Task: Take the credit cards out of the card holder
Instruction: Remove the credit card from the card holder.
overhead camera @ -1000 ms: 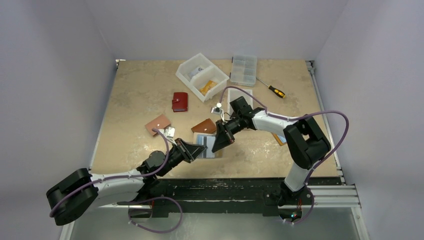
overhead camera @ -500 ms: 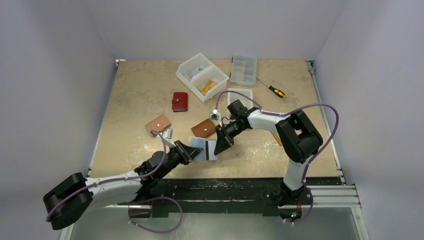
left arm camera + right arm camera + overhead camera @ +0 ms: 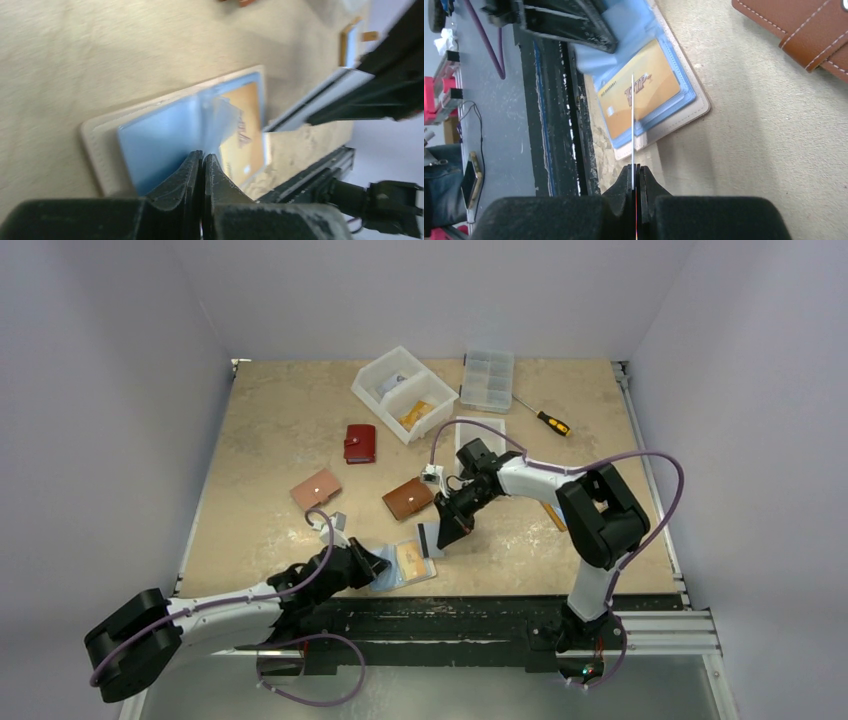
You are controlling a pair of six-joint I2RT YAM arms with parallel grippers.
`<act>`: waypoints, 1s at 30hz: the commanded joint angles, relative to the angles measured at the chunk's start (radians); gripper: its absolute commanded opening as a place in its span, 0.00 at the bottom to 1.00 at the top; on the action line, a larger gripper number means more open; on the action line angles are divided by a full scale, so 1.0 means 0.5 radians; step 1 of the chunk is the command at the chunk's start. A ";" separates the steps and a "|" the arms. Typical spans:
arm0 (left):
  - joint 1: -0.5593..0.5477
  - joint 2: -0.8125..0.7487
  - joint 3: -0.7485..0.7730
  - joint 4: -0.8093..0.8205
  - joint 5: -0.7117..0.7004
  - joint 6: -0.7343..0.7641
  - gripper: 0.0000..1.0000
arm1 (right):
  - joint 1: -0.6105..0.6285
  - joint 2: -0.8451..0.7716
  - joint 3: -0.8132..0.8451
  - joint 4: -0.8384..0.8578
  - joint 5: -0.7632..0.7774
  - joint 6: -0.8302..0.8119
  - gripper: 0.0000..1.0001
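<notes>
The card holder [image 3: 412, 575] lies open near the table's front edge, cream-edged with blue sleeves. My left gripper [image 3: 377, 566] is shut on one clear sleeve page [image 3: 216, 117] of it, lifting that page. A gold credit card [image 3: 639, 95] sits in the sleeve below. My right gripper [image 3: 438, 536] is shut on another credit card [image 3: 632, 125], seen edge-on as a thin white line, held just off the holder's rim [image 3: 696, 107]. In the left wrist view the left gripper [image 3: 203, 156] is pinched tight over the blue sleeves. The right gripper [image 3: 635, 167] hovers above the table.
A brown wallet [image 3: 408, 498] lies just behind the holder, a tan one [image 3: 316, 488] and a red one [image 3: 360, 443] farther left. A white bin [image 3: 405, 392], a clear organiser box [image 3: 487, 380] and a screwdriver [image 3: 545, 418] stand at the back. The black front rail [image 3: 549, 100] runs beside the holder.
The left gripper has dragged the card holder toward the near edge. The right gripper's card has come free of the holder, and the gold card beneath now shows.
</notes>
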 commanded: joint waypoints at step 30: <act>-0.001 1.300 0.820 0.334 0.416 0.295 0.00 | -0.335 -0.800 -0.046 -0.276 -0.010 -0.594 0.00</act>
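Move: The right hand, already holding the drawn-out card, has the white bin about 22 cm ahead and 9 cm to its right, a few cm lower. The brown wallet lies some 12 cm ahead and 7 cm left of that hand. The left hand still pinches the card holder's blue sleeve; the holder's middle is about 3 cm to its right and 2 cm back, with the yellow card about 5 cm to its right, level with it. Straight up first, about 5 cm, then on up while swinging right and a little forward towards the white bin's side, the right hand carries the gripped card away from the card holder, rising 9 cm in all; its wrist turns some 25 degrees, so the fingers point less back. The left hand sinks a centimetre, then, still pinching the sleeve, drags the holder right and slightly forward. ##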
